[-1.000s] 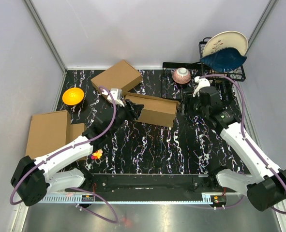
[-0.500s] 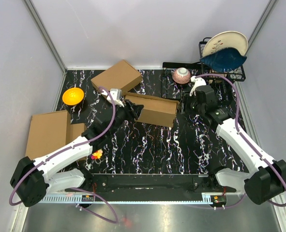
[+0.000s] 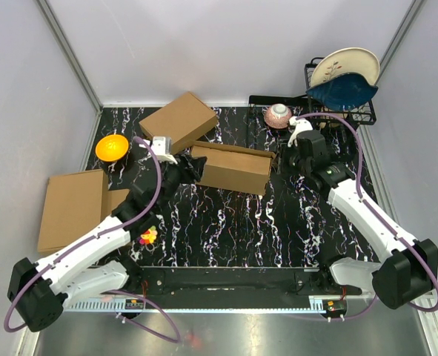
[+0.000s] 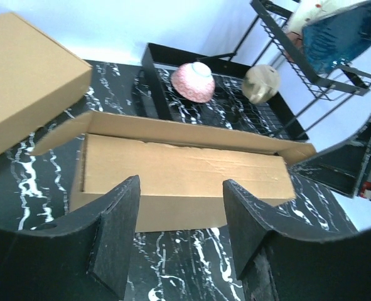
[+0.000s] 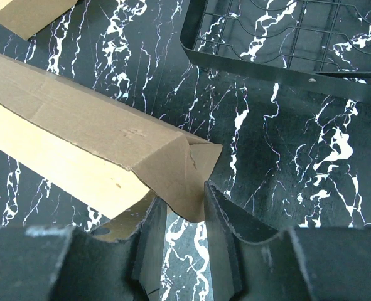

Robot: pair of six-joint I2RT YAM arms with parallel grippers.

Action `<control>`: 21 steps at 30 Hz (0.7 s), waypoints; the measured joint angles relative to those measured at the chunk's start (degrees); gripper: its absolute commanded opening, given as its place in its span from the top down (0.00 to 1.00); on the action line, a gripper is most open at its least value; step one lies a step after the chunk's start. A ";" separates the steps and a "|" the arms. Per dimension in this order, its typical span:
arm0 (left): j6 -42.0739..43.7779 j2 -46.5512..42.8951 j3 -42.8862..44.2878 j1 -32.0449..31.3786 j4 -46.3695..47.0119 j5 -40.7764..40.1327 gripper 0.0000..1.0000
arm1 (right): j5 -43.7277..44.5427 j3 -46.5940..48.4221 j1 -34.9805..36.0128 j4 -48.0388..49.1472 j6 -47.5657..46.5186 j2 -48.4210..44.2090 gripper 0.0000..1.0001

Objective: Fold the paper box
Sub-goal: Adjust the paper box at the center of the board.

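Note:
The paper box lies across the middle of the table, a long brown cardboard piece with its back wall up and end flaps loose; it fills the left wrist view. My left gripper is just off its left end, open and empty, clear of the cardboard. My right gripper is at the box's right end. In the right wrist view its jaws stand narrow around the corner of the end flap. Whether both fingers press it is unclear.
A smaller closed brown box sits behind the left end. A flat cardboard slab lies far left beside an orange bowl. A pink bowl on a black tray and a dish rack stand back right.
My left arm has pulled back to the left, away from the box's left end. My right gripper has moved in on the right end flap and its jaws have narrowed.

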 measured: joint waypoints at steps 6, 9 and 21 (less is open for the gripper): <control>2.16 -1.95 0.11 3.98 -3.96 -4.28 0.40 | -0.02 -1.36 0.02 0.35 0.00 -0.59 0.64; 3.04 -1.95 0.11 7.37 -5.14 -4.76 0.40 | 0.00 -1.90 0.02 0.35 0.02 -1.09 0.64; 16.59 1.07 1.97 16.57 -6.69 5.81 0.41 | -0.55 -2.12 0.02 0.37 0.17 -1.55 0.64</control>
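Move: The paper box's middle lies about 8 cm ahead of the left hand, 9 cm to its right and some 15 cm below. The closed carton is roughly 22 cm ahead of that hand and 8 cm left; the orange bowl is about 14 cm ahead and 31 cm left. The right hand is already at the box's right-end flap, with the box's middle about 14 cm to its left, level fore and aft and 8 cm lower. Swing the left gripper clear of the paper box, about 9 cm to the left and some 5 cm forward past its left end, sinking a couple of centimetres. Roll the wrist so its left side rises nearly 20 degrees, turning slightly counter-clockwise, fingers still open. Leave the right gripper's part-closed fingers astride the right-end flap. ##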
